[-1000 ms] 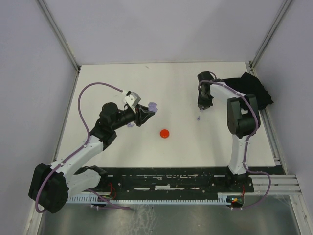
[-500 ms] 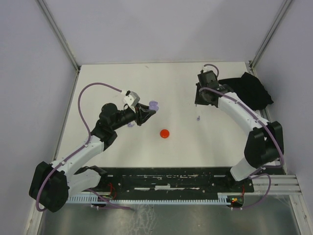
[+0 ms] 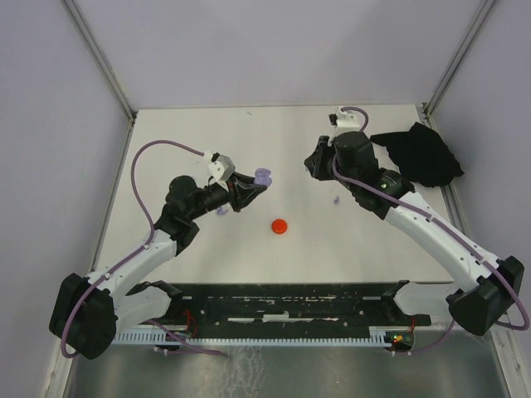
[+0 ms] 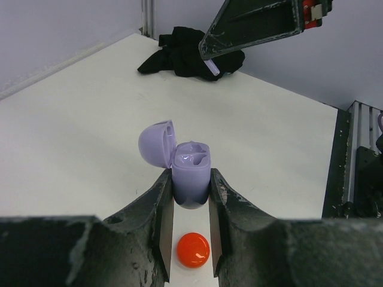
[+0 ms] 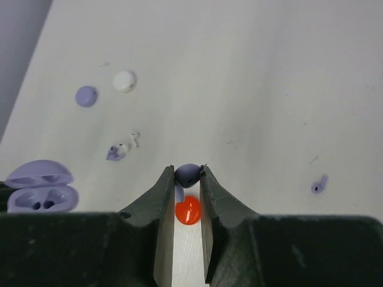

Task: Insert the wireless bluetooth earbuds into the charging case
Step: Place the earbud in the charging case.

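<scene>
My left gripper (image 4: 190,179) is shut on the lilac charging case (image 4: 191,169), held upright above the table with its lid (image 4: 157,143) swung open to the left; the same case (image 3: 260,177) shows left of centre in the top view. My right gripper (image 5: 187,174) is shut on a lilac earbud (image 5: 188,174), stem hanging down, and hovers (image 3: 314,166) to the right of the case. Another lilac earbud (image 5: 319,185) lies on the table (image 3: 337,201). A lilac earbud (image 5: 115,153) and a whitish one (image 5: 133,139) lie near the case.
A red disc (image 3: 280,225) lies mid-table, under both grippers' lines of sight (image 5: 187,210). A lilac disc (image 5: 86,95) and a white disc (image 5: 124,81) lie further off. A black cloth (image 3: 419,153) is heaped at the back right corner.
My right arm has swung up and to the left from the table's right side toward the case, carrying a lilac earbud. The left arm has raised and tilted the case slightly.
</scene>
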You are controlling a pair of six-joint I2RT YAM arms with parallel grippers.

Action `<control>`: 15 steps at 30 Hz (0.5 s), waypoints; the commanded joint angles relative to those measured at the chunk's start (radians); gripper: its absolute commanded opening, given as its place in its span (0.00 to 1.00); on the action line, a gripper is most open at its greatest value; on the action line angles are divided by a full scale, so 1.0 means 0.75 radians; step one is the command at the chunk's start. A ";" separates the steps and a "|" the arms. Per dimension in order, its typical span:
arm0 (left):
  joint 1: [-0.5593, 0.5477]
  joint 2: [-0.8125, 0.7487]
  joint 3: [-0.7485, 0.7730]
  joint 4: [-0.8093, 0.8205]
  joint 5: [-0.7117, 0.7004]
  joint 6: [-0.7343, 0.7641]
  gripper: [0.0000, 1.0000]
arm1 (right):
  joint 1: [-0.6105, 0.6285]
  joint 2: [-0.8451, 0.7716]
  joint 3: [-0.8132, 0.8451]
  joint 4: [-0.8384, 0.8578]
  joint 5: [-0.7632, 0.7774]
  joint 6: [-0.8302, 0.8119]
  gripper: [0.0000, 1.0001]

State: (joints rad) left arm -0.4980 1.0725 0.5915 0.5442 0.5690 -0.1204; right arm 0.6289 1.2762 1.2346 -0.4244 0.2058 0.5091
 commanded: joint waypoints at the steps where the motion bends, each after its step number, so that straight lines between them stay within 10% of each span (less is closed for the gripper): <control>1: -0.005 -0.036 0.019 0.114 0.035 -0.052 0.03 | 0.054 -0.102 -0.043 0.250 -0.080 0.006 0.22; 15: -0.003 -0.034 0.005 0.308 0.226 -0.145 0.03 | 0.144 -0.189 -0.204 0.734 -0.493 -0.102 0.22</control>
State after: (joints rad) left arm -0.4995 1.0630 0.5915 0.6682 0.6838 -0.1749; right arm 0.7250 1.1595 1.1065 -0.0357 -0.0601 0.4618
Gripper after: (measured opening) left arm 0.327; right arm 0.252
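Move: The purple charging case, held by the left hand, is about 12 cm to the left of the right hand with its earbud, some 3 cm farther back and almost level. From the left hand, the held earbud is about 13 cm to the right and 4 cm ahead. On the table, about 25 cm below the right hand, the red case is some 6 cm back and 7 cm left, and the loose purple earbud 2 cm ahead and 11 cm right. The pinched earbud is carried left and up, about 7 cm each way, and some 5 cm back towards the open charging case. On the way the right wrist swings counter-clockwise and tips its fingers up, roughly 30 degrees in all. The left hand keeps hold of the case and raises it about 3 cm, drawing back 2 cm. Neither grip changes. ##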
